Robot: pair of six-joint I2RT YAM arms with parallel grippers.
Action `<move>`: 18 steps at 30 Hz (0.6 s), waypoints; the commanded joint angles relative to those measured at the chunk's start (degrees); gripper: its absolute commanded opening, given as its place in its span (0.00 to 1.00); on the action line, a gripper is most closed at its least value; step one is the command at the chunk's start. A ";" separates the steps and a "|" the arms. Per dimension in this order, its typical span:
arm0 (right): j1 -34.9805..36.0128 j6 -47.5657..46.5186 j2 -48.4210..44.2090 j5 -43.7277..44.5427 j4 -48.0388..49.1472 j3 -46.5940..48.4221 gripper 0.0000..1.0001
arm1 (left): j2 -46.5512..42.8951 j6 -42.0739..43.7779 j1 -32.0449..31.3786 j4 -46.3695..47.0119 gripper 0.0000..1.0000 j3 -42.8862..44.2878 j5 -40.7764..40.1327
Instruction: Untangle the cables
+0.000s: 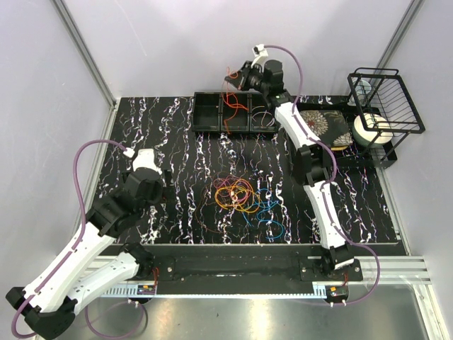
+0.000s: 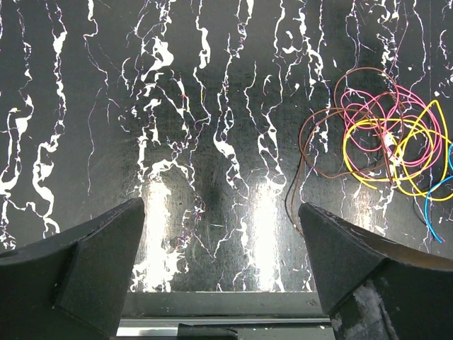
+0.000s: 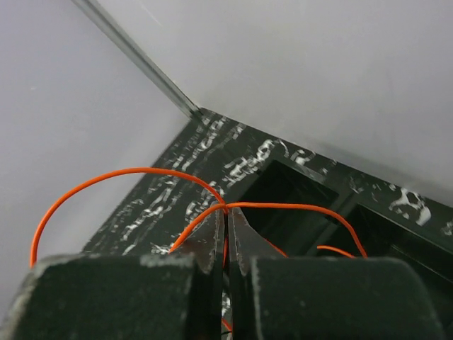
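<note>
A tangle of cables (image 1: 241, 195), pink, yellow, orange, brown and blue loops, lies at the table's middle; part of it shows at the right of the left wrist view (image 2: 382, 145). My right gripper (image 1: 243, 78) is shut on an orange cable (image 3: 141, 174) and holds it in the air above the black compartment tray (image 1: 209, 113) at the back. The cable's loops spread from the fingertips (image 3: 228, 211). The cable hangs down over the tray's middle compartment (image 1: 233, 113). My left gripper (image 2: 223, 234) is open and empty, above bare table left of the tangle.
A black wire rack (image 1: 386, 106) with a white roll (image 1: 371, 131) stands at the back right, beside a patterned dark tray (image 1: 329, 127). White walls and metal posts close the back and sides. The table's front rail (image 1: 233, 265) runs by the arm bases.
</note>
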 commanded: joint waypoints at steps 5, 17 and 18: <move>1.94 -10.06 3.14 9.90 -5.65 3.07 0.00 | -0.19 1.09 0.30 2.96 0.94 0.00 0.70; 1.94 -8.21 -3.97 7.81 -5.14 4.30 0.00 | -0.28 1.18 0.39 2.96 0.94 0.00 0.62; 1.94 -7.52 -5.02 7.10 -4.35 3.86 0.00 | -0.28 1.18 0.39 2.96 0.94 -0.09 0.53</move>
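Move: The right hand still holds the orange cable high over the tray by the back wall. The middle compartment lies some 22 cm below it, about 2 cm back and 2 cm right; the left compartment is about 9 cm left, the right one, with the white cable, some 13 cm right, both about 2 cm back. From the left hand the middle compartment is roughly 40 cm ahead, 27 cm right and 17 cm below. Right hand, fingers shut on the orange cable, sinks about 7 cm towards the middle compartment, then rises 2. ##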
